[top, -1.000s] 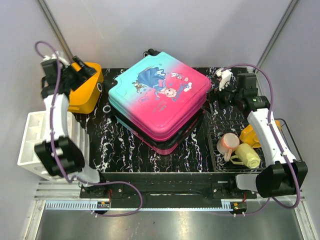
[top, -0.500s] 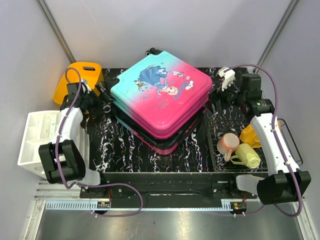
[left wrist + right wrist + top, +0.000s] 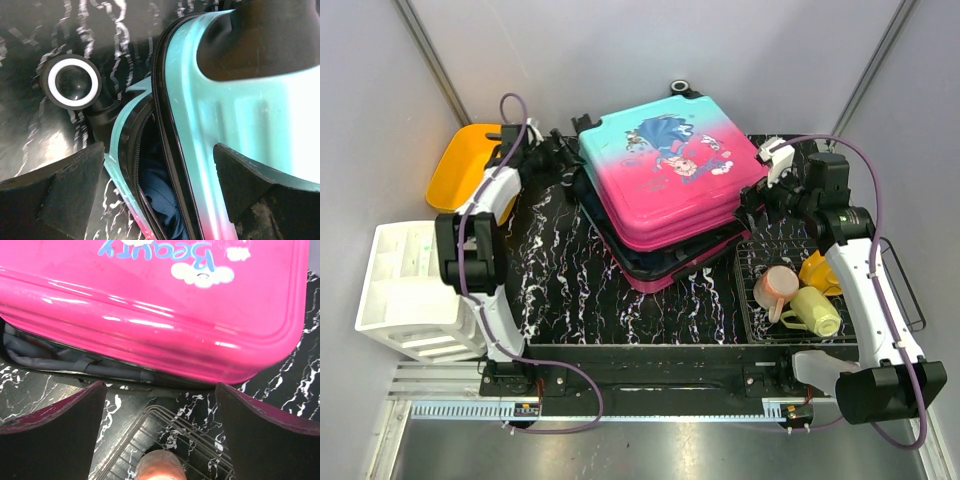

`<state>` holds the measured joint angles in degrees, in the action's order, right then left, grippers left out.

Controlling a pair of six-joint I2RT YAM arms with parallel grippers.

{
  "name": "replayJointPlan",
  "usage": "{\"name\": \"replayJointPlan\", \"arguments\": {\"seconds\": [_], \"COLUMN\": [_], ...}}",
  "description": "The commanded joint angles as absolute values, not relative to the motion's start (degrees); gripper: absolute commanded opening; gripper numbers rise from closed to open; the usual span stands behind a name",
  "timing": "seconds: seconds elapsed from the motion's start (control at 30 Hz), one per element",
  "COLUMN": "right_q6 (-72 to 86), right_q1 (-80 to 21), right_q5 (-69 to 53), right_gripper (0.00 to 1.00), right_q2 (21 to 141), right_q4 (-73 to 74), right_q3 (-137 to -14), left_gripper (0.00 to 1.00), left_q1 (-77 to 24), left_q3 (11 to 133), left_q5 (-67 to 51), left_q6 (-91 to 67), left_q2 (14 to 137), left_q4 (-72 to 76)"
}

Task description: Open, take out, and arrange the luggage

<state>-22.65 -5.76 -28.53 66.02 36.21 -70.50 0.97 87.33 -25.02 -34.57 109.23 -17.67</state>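
The luggage, teal fading to pink with a cartoon print, lies flat mid-table. Its upper shell sits skewed toward the back right over the lower shell, with a gap between them. My left gripper is open at the luggage's left corner. In the left wrist view the teal shell edge, the unzipped gap and blue fabric lie between the fingers, beside a black wheel. My right gripper is open at the right corner, facing the pink shell and the grey lining under it.
An orange bin stands at the back left, and a white compartment rack at the left edge. A wire rack on the right holds a pink cup, a yellow-green mug and an orange item.
The left arm has swung from the orange bin to the luggage's left corner. The luggage's upper shell has shifted and turned toward the back right. The right gripper has edged closer.
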Motion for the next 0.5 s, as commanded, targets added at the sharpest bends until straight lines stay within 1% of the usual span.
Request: {"name": "replayJointPlan", "arguments": {"seconds": [0.0, 0.1, 0.23, 0.3, 0.33, 0.37, 0.43, 0.47], "right_q6": [-25.40, -28.54, -30.15, -29.54, -29.44, -29.44, -30.06, -30.23], "right_q1": [-6.42, -9.04, -13.09, -14.76, -15.29, -15.99, -17.48, -17.84], "right_q5": [-25.67, -23.39, -21.88, -21.97, -22.15, -22.24, -22.15, -22.24], "right_gripper": [1.00, 1.00, 1.00, 1.00, 1.00, 1.00, 1.00, 1.00], "right_q2": [63.55, 63.37, 67.66, 68.81, 69.69, 69.96, 71.45, 72.15], "right_q4": [30.34, 23.40, 22.06, 21.45, 21.45, 21.62, 23.11, 23.90], "right_q3": [-69.35, -68.03, -70.83, -72.86, -73.47, -74.61, -75.93, -77.76], "left_gripper": [0.96, 0.96, 0.96, 0.96, 0.97, 0.98, 0.99, 0.99], "left_q1": [-4.92, -6.06, -7.47, -6.68, -6.16, -4.41, -2.56, -1.16], "left_q3": [95.79, 98.96, 100.64, 97.22, 94.94, 89.35, 84.31, 81.15], "left_q5": [-34.35, -37.16, -37.88, -38.14, -38.14, -38.14, -38.06, -38.58], "left_q6": [-34.19, -33.40, -33.75, -37.08, -40.66, -42.78, -47.26, -47.55], "left_q2": [114.07, 116.01, 114.44, 112.25, 109.10, 107.33, 102.86, 101.79], "left_q4": [-10.46, -10.72, -10.38, -7.84, -2.86, -0.20, 7.43, 8.34]}}
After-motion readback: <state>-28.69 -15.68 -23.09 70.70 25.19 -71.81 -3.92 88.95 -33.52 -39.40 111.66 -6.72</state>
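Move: The luggage, its lid slightly agape, lies with its middle about 20 cm right of the left hand and 5 cm back, at nearly the same height; the orange bin is some 23 cm to that hand's left, 2 cm back and 10 lower. From the right hand, the luggage's middle is about 18 cm left, 5 ahead and 14 below; the pink mug stands 18 cm back, 6 right and 20 below. Left hand pushes the luggage's left side about 7 cm rightward; right hand moves 5 cm left over the lid. ##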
